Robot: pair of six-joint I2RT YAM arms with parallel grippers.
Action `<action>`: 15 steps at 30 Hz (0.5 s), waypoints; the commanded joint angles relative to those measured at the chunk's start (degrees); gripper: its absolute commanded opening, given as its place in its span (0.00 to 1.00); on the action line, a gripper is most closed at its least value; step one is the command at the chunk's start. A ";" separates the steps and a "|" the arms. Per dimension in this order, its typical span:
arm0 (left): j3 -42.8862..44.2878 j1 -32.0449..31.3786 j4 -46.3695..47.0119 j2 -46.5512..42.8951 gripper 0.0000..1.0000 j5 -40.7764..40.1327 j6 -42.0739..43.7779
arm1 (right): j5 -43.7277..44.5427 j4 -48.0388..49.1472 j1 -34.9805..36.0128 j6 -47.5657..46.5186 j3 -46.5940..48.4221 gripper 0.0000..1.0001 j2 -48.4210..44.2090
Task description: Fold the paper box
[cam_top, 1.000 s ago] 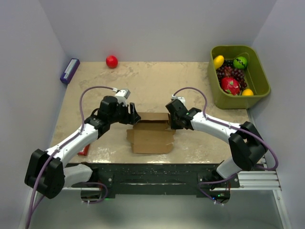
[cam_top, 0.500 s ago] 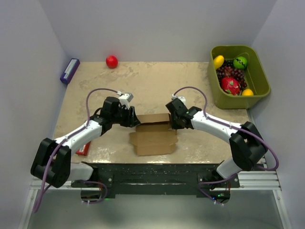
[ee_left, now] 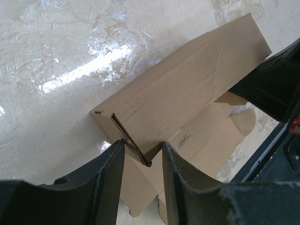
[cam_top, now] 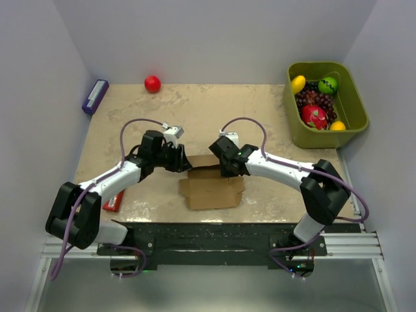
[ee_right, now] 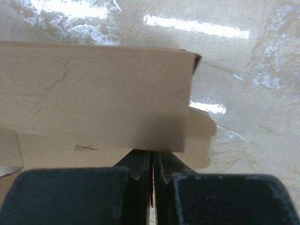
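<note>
The paper box (cam_top: 211, 190) is a brown cardboard sheet lying mid-table, its far panel folded up. My left gripper (cam_top: 184, 162) is at the raised panel's left end. In the left wrist view my left gripper (ee_left: 143, 144) has its fingers closed in on a folded corner of the box (ee_left: 187, 93), touching it on both sides. My right gripper (cam_top: 225, 170) is at the raised panel's right part. In the right wrist view my right gripper (ee_right: 151, 153) is shut, its tips tucked under the upright panel (ee_right: 93, 93) and holding nothing.
A red ball (cam_top: 152, 83) and a small purple box (cam_top: 95, 96) lie at the back left. A green bin (cam_top: 356, 123) of fruit stands at the back right. A flat red box (cam_top: 113, 203) lies under my left arm near the front edge.
My right gripper has slid left along the raised panel. My left gripper has closed in on the panel's left corner. The box has shifted slightly to the right.
</note>
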 commanded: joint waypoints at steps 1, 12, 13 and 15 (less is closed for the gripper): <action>1.35 -0.40 0.02 -0.23 0.41 1.98 2.21 | -2.85 6.11 1.74 4.31 1.79 0.00 0.34; 2.66 -0.40 -2.71 0.82 0.40 -1.63 4.68 | -2.50 10.86 1.82 1.70 -3.66 0.46 -7.38; 2.75 -0.31 -3.06 0.82 0.40 -1.81 5.20 | -2.42 10.86 1.82 0.64 -3.93 0.50 -8.09; 3.28 -0.31 -3.50 0.82 0.40 -2.60 5.82 | -1.54 10.26 1.74 -2.26 -4.54 0.63 -10.54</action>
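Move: The right hand's shut fingertips are at the box's right end flap, barely 1 cm ahead and about level, just under the front edge of the folded wall. That wall's middle lies some 5 cm to this hand's left and 4 cm ahead, about 1 cm higher; the flat front panel is about 5 cm back, 4 cm left and 5 cm below. The left hand already pinches the wall's left corner, with the right flap some 13 cm to its right, about level ahead. With its shut tips starting at the flap under the wall's front edge, the right hand slides about 2 cm left along that edge, then rises roughly 2 cm as its fingers open to about half, tipping its left side up slightly. The left hand stays put and keeps its pinch on the wall's left corner. ##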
